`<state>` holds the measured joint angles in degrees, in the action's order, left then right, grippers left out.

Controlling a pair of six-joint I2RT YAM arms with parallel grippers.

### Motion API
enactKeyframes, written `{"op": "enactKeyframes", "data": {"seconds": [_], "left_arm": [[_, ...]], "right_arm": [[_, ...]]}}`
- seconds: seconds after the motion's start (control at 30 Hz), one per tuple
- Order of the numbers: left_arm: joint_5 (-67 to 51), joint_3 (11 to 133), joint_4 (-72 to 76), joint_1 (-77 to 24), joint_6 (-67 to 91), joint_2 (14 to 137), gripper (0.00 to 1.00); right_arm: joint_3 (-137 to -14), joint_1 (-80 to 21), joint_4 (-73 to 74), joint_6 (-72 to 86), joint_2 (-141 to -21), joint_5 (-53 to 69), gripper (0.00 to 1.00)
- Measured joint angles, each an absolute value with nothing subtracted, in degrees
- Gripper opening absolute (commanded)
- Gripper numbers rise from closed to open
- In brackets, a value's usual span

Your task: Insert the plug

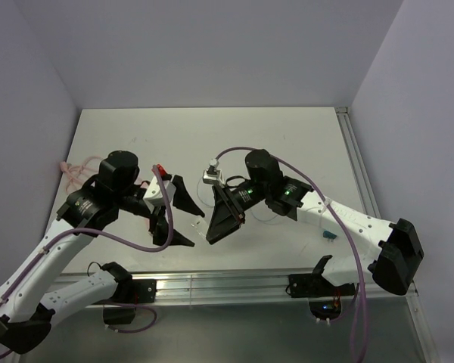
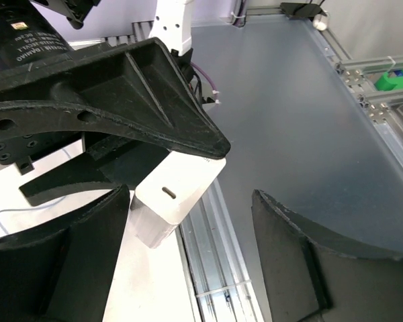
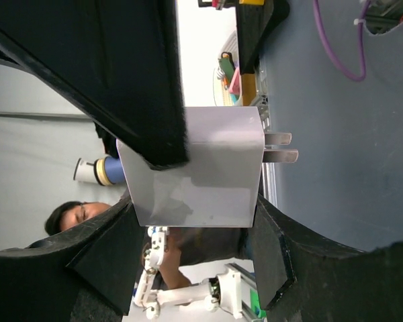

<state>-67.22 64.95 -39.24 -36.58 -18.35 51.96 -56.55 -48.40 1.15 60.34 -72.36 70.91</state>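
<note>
My right gripper (image 3: 195, 221) is shut on a white adapter block (image 3: 215, 174), with its two metal prongs (image 3: 279, 147) sticking out to the right. The left wrist view shows the block's end face with a small slot port (image 2: 169, 192), just ahead of my left gripper (image 2: 188, 201). That gripper is open with nothing in it; one of the right gripper's fingers (image 3: 121, 67) lies across the block's upper corner. A thin whitish wire (image 2: 3, 215) lies on the table, and I cannot make out the plug at its end. A tiny pale speck (image 1: 197, 224) between the left fingertips is too small to identify.
An aluminium rail (image 1: 234, 283) runs along the table's near edge, under both grippers. A pink cord (image 1: 72, 170) lies at the far left edge. A small teal object (image 1: 329, 234) sits under the right forearm. Purple cables loop off both arms. Grey walls enclose the table.
</note>
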Motion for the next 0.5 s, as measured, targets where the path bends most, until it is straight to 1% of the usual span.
{"op": "enactKeyframes", "data": {"seconds": [0.03, 0.17, 0.27, 0.4, 0.5], "left_arm": [[-67.55, 64.90, -39.24, -36.60, -18.46, 52.23, 0.76], [-68.36, 64.53, -38.44, -36.69, -18.68, 53.36, 0.63], [-68.88, 63.46, -36.64, -36.91, -18.44, 53.47, 0.57], [-69.76, 61.49, -33.32, -37.12, -17.28, 53.34, 0.53], [-71.09, 60.16, -30.76, -37.12, -16.29, 53.12, 0.54]], "right_arm": [[-56.55, -48.45, 0.86, 60.66, -72.36, 71.09, 0.00], [-56.60, -48.51, -0.32, 62.24, -72.38, 71.79, 0.00], [-56.75, -48.69, -1.41, 63.70, -72.79, 72.93, 0.00], [-57.67, -49.15, -2.66, 64.99, -73.91, 73.80, 0.00], [-58.00, -49.17, -3.25, 65.39, -74.63, 75.07, 0.00]]}}
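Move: The white plug, still held at the right fingertips, lies about 3 cm to the right of the left hand, 1 cm ahead and 2 cm below. For the right hand, the open left grip it presents the plug to is roughly 4 cm to its left, level fore and aft and 2 cm higher. The pink power strip lies on the table some 14 cm ahead of the left hand, 17 cm left and 32 cm below. Ease the left gripper about 1 cm down and 1 cm right onto the white plug, closing its fingers from wide to about half open on either side of it. Meanwhile raise the right gripper about 1 cm and draw it slightly back, keeping its grip, to bring the plug up into the left fingers' gap. ##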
